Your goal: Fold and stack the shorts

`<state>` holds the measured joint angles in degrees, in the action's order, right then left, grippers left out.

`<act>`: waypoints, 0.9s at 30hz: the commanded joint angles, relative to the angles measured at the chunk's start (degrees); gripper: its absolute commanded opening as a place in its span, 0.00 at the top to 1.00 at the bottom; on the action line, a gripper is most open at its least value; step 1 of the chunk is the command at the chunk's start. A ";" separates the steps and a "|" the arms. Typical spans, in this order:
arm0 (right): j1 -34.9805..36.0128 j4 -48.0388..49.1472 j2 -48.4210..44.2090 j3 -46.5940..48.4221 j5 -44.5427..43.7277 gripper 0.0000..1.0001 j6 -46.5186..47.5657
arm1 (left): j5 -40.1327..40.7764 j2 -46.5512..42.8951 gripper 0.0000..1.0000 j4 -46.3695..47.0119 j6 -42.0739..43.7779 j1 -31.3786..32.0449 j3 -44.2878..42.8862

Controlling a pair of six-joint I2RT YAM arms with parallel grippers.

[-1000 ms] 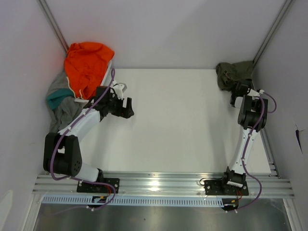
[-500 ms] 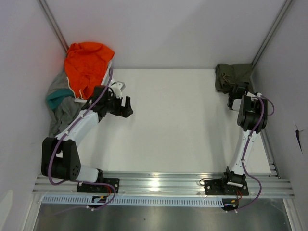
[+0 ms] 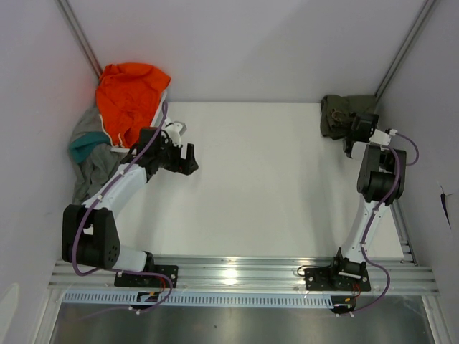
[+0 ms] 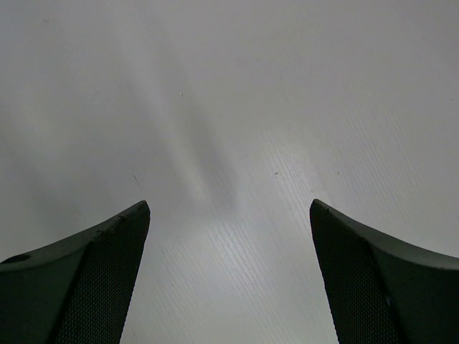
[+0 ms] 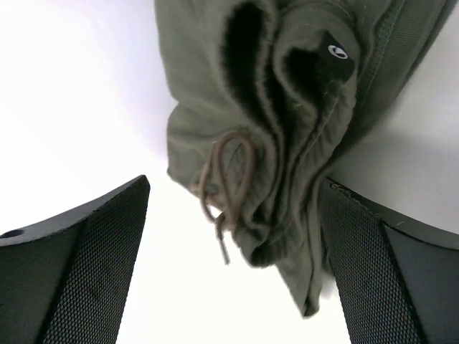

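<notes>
The olive green shorts (image 3: 338, 113) lie bunched in the far right corner of the table. In the right wrist view the olive green shorts (image 5: 287, 107) show their folds and a brown drawstring (image 5: 219, 190). My right gripper (image 5: 233, 236) is open, its jaws wide apart with the cloth's lower edge lying loose between them. The right gripper (image 3: 356, 132) sits right at the near edge of that bundle. The grey shorts (image 3: 93, 161) lie crumpled at the far left. My left gripper (image 3: 188, 159) is open over bare table, nothing between its fingers (image 4: 86, 279).
An orange garment (image 3: 129, 97) is heaped in the far left corner over the grey cloth, with a teal garment (image 3: 84, 145) beside it. White walls close in the table (image 3: 265, 179) on three sides. A metal rail (image 3: 244, 276) runs along the near edge.
My right gripper has opened and let go of the olive green shorts, which lie in the corner. The left gripper shifted slightly early on, then stayed put.
</notes>
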<state>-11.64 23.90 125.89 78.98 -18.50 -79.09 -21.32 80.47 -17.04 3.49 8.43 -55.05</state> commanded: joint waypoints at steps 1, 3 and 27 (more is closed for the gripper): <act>-0.84 -7.89 -8.27 -0.14 -3.73 0.00 1.93 | -1.18 -2.33 0.06 1.31 1.00 -0.60 0.03; -1.37 -11.85 -10.91 -1.10 -3.30 0.00 1.31 | -1.09 -2.86 0.06 1.22 1.00 -0.69 0.12; 13.39 -7.11 -66.71 -42.76 13.05 0.00 59.93 | 5.68 -24.13 0.05 13.44 0.20 -5.52 11.55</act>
<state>-0.58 17.02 63.33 39.07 -4.01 -24.40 -18.37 57.74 -7.42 3.33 4.60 -43.33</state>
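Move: The folded green shorts lie at the table's far right corner, their middle about 6 cm ahead of the open right hand, 3 cm to its left and 7 cm below. From the left hand they are roughly 30 cm ahead, 53 cm to the right and 12 cm below. The orange garment in the bin is about 22 cm ahead of the left hand and 18 cm to its left, some 6 cm lower. Wide open, the right hand backs some 20 cm from the shorts, up and left; the left hand rises. ##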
